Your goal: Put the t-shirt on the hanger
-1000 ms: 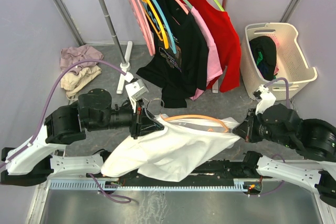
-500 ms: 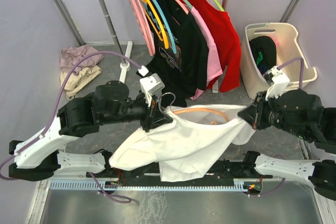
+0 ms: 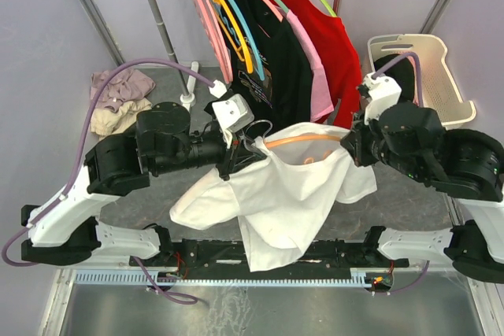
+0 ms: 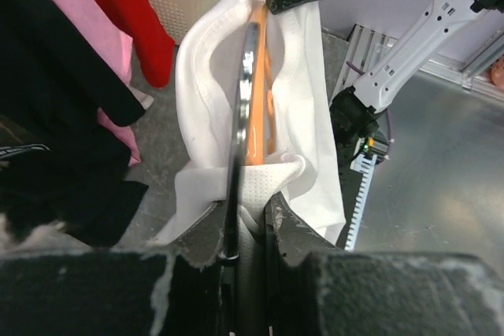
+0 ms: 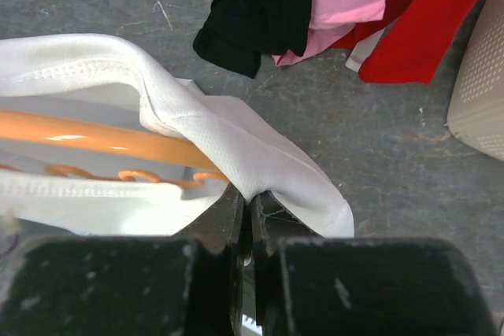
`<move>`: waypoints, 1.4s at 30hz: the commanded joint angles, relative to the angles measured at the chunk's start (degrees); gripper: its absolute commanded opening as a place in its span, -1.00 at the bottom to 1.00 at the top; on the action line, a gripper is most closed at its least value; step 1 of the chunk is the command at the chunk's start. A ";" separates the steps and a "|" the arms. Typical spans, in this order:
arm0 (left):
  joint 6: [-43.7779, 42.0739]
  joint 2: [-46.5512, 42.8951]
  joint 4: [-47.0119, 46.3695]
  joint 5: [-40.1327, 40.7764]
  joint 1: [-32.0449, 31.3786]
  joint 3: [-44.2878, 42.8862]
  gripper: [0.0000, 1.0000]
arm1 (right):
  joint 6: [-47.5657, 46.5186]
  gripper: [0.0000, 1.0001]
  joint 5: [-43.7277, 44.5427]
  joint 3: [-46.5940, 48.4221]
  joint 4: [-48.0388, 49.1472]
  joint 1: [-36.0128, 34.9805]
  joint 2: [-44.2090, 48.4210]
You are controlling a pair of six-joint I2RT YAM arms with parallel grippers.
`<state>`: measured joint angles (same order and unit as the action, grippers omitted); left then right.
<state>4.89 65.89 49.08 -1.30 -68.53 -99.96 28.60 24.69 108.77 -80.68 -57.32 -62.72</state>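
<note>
The white t-shirt (image 3: 291, 194) hangs in the air between my two grippers, its open neck stretched over the orange hanger (image 3: 303, 138). My left gripper (image 3: 240, 151) is shut at the hanger's metal hook (image 4: 246, 100), with a fold of white cloth caught in the jaws. In the left wrist view the gripper (image 4: 246, 210) looks along the orange arch (image 4: 260, 92) inside the t-shirt (image 4: 303, 76). My right gripper (image 3: 352, 147) is shut on the shirt's edge at the hanger's far end. The right wrist view shows that gripper (image 5: 250, 198) pinching the t-shirt (image 5: 236, 139) beside the hanger (image 5: 94, 138).
Behind stands a clothes rack (image 3: 169, 37) with a black shirt (image 3: 268, 76), a pink shirt, a red shirt (image 3: 335, 53) and several coloured hangers. A white laundry basket (image 3: 449, 76) sits at the right. A heap of clothes (image 3: 118, 100) lies on the floor at the left.
Both arms have risen and moved toward the rack, carrying hanger and shirt with them. The shirt still reaches over the near rail and now hangs lower in the middle.
</note>
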 commanded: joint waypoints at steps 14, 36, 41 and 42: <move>-10.46 6.32 -4.48 -3.07 0.26 -13.23 -0.95 | -7.06 -0.05 -11.59 11.79 5.09 0.11 -2.73; -1.00 -5.82 -22.39 -3.28 0.24 21.83 -0.95 | -1.06 0.13 -22.60 -10.36 21.37 0.10 1.53; -0.05 -6.26 -23.38 -2.80 0.25 24.70 -0.95 | -0.22 0.22 -22.89 -14.83 25.83 0.16 2.52; 0.20 -6.22 -23.46 -2.56 0.24 24.99 -0.95 | -0.03 0.24 -22.69 -15.58 26.82 0.11 2.90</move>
<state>1.26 61.10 33.45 -3.55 -68.01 -75.42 27.31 2.26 94.61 -62.08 -57.28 -62.43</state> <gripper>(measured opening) 0.176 0.602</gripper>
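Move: The hanger's orange arm, showing in the collar of the white t-shirt, has its middle about 9 cm left of the right hand, at its height, neither ahead nor back; from the left hand, which grips the hook end, it is some 8 cm right and 2 cm ahead. The t-shirt hangs with its middle roughly 12 cm left of the right hand, 5 cm back and 15 cm down. The red garment hangs about 28 cm ahead, 4 cm left and 8 cm down. The t-shirt's right shoulder is let go: the right fingers open to over half while that hand rises about 5 cm and draws back, then swings left above the hanger's arm, turning some 20 degrees counter-clockwise, and sinks with open fingers towards the arm near the left hand. The left keeps its pinch on hook end and cloth, lifting a little, then dropping well below its start. ##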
